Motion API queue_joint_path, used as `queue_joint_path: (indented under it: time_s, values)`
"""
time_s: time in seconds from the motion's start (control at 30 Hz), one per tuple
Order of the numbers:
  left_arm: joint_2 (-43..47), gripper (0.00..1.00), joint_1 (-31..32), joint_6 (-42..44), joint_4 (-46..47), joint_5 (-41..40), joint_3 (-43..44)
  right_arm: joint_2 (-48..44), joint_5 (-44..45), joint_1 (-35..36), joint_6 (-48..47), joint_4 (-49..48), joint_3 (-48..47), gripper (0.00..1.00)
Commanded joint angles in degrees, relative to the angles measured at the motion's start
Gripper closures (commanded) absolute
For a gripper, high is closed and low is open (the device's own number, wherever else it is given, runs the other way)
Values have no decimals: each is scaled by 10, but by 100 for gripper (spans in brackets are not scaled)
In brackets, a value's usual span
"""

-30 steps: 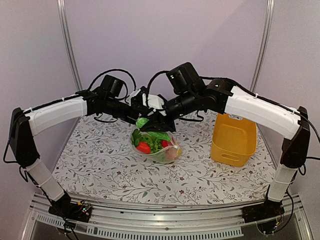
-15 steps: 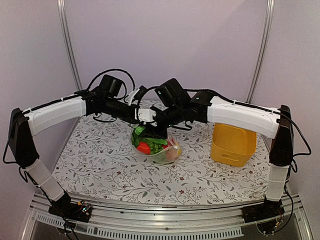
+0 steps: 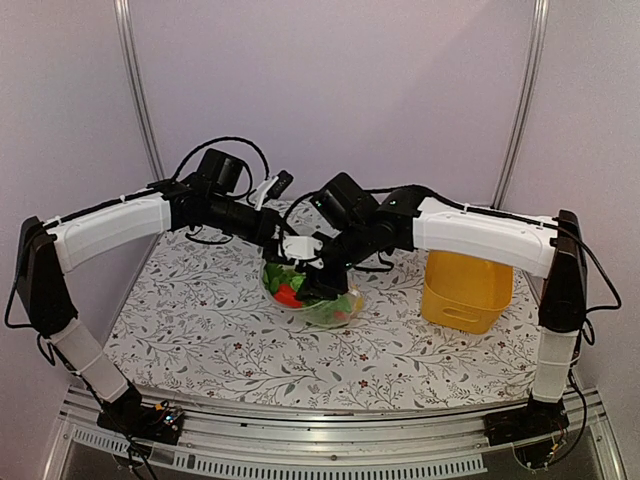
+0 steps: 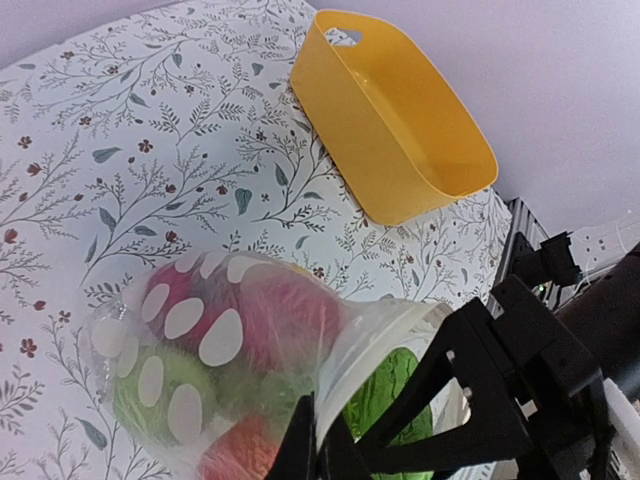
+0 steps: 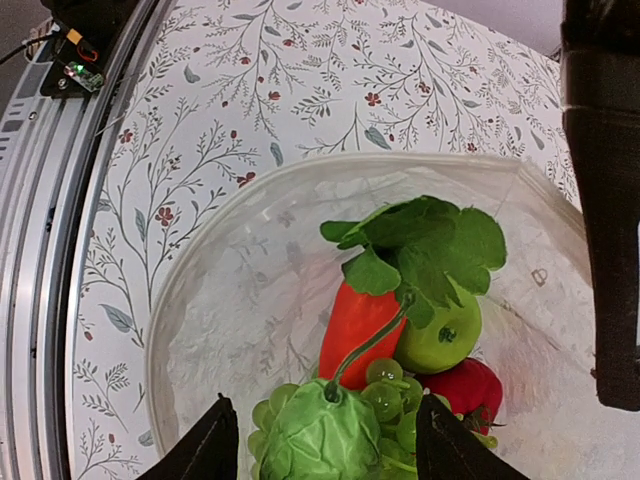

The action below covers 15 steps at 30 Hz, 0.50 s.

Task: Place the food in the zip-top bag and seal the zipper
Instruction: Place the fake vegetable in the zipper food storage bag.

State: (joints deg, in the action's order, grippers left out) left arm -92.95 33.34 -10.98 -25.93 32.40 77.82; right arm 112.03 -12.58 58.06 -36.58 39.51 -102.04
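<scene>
The zip-top bag (image 3: 330, 305), clear with white dots (image 4: 185, 320), stands at mid-table with its mouth open. My left gripper (image 4: 318, 452) is shut on the bag's rim and holds it up. The zipper (image 5: 300, 172) runs round the open mouth. Inside lies the food: a red-orange carrot (image 5: 352, 335) with a green top, a green apple (image 5: 442, 338), a red fruit (image 5: 472, 392) and green grapes (image 5: 385, 398). My right gripper (image 5: 330, 452) is open just above the mouth. A green leafy toy (image 5: 318, 437) lies between its fingers, touching neither.
The yellow bin (image 3: 468, 280) stands to the right of the bag, and the left wrist view (image 4: 400, 130) shows nothing in it. The flower-patterned tablecloth (image 3: 200, 330) covers the table. Both arms meet over the bag.
My right gripper came down over the bag's mouth with the green leafy toy and opened, so the toy now lies in the bag. The left gripper kept its hold.
</scene>
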Motion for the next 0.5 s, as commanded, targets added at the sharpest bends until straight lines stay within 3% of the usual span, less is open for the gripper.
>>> queue_joint_path:
  time_s: [0.0, 0.23, 0.47]
  values:
    - [16, 100, -7, 2, 10, -5, -8, -33, -70, 5, -2, 68, -12, 40]
    - [9, 100, -7, 3, 9, -5, -7, -57, -16, 52, -47, 76, 41, 39]
    - [11, 100, -8, 2, 9, -3, -7, -49, 8, 56, -37, 75, 21, 40]
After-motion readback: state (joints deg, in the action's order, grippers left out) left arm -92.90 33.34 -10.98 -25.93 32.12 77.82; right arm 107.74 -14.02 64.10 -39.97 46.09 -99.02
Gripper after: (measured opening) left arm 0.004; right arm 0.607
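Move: The bag's near rim runs about 6 cm back from the right hand, roughly level sideways and some 2 cm lower. The green vegetable sits between that hand's already open fingers, about 4 cm below and 2 cm to the left; the red pepper lies around 7 cm left, 1 cm farther out and 7 cm down. From the left hand, the near rim is some 13 cm back, 6 cm to the right and 5 cm lower. Already open around the green vegetable, the right fingers draw away from it, the hand sliding level and straight back about 7 cm towards the robot until they straddle the bag's near rim. The gap stays as it was while the hand turns roughly 10 degrees counter-clockwise. The left hand keeps its pinch on the bag's edge, holding still. ##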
